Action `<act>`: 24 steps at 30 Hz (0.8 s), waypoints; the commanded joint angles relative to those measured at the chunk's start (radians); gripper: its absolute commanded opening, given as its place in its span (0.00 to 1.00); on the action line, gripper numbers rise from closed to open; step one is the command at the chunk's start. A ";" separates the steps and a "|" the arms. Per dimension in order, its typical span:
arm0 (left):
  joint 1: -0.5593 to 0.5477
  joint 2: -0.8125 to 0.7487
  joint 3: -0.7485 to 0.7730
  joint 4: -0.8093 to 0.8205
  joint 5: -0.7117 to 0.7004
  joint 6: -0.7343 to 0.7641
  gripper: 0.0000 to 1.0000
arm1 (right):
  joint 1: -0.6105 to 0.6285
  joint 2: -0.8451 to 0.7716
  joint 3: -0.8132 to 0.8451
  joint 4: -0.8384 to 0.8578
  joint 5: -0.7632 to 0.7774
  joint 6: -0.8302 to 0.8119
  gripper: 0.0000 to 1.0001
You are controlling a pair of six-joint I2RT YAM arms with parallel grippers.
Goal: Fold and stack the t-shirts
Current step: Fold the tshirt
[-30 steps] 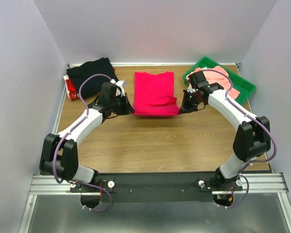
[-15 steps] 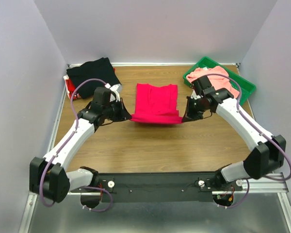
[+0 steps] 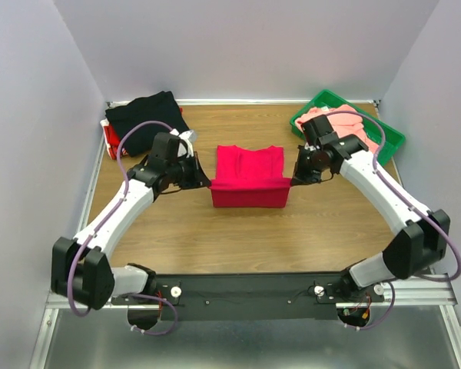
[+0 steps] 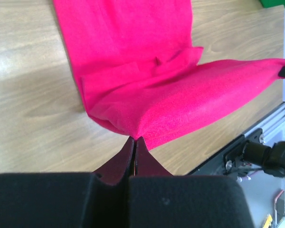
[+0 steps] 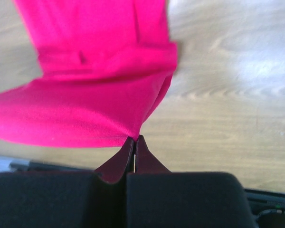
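A crimson-magenta t-shirt lies partly folded in the middle of the table, its near edge lifted and stretched between both grippers. My left gripper is shut on the shirt's left corner. On the other side, my right gripper is shut on the right corner. A black t-shirt lies folded at the back left. A pale salmon-pink t-shirt sits bunched in the green tray at the back right.
A red and white object lies under the black shirt's left edge. Walls close in the table on three sides. The metal rail with the arm bases runs along the near edge.
Both grippers have lifted the shirt's held edge higher. The visible cloth has become shorter, with a doubled band at the front.
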 commanded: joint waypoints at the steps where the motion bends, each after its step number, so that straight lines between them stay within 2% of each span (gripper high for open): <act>1: 0.009 0.098 0.072 0.037 -0.060 0.050 0.00 | -0.005 0.087 0.057 0.050 0.150 0.007 0.00; 9: 0.022 0.267 0.201 0.078 -0.079 0.052 0.00 | -0.007 0.222 0.182 0.078 0.208 -0.011 0.00; 24: 0.073 0.473 0.402 0.093 -0.051 0.071 0.00 | -0.045 0.415 0.394 0.080 0.239 -0.071 0.01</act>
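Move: Both hands hold the near edge of the folded red t-shirt between them, around 12 cm above the table. Its collar end, flat on the table, has its middle some 20 cm ahead of the left hand and 14 cm to its right, and equally 20 cm ahead and 14 cm left of the right hand. The black shirt stack sits about 30 cm ahead and 21 cm left of the left hand. The green basket is roughly 28 cm ahead and 19 cm right of the right hand. Keeping their shut-finger pinch on the two ends of the t-shirt's raised edge, both hands carry it forward together about 12 cm towards the collar end, over the part lying flat. They dip some 2 cm early on, then mostly regain that height; the right wrist tips by about 10 degrees while the left barely turns. ##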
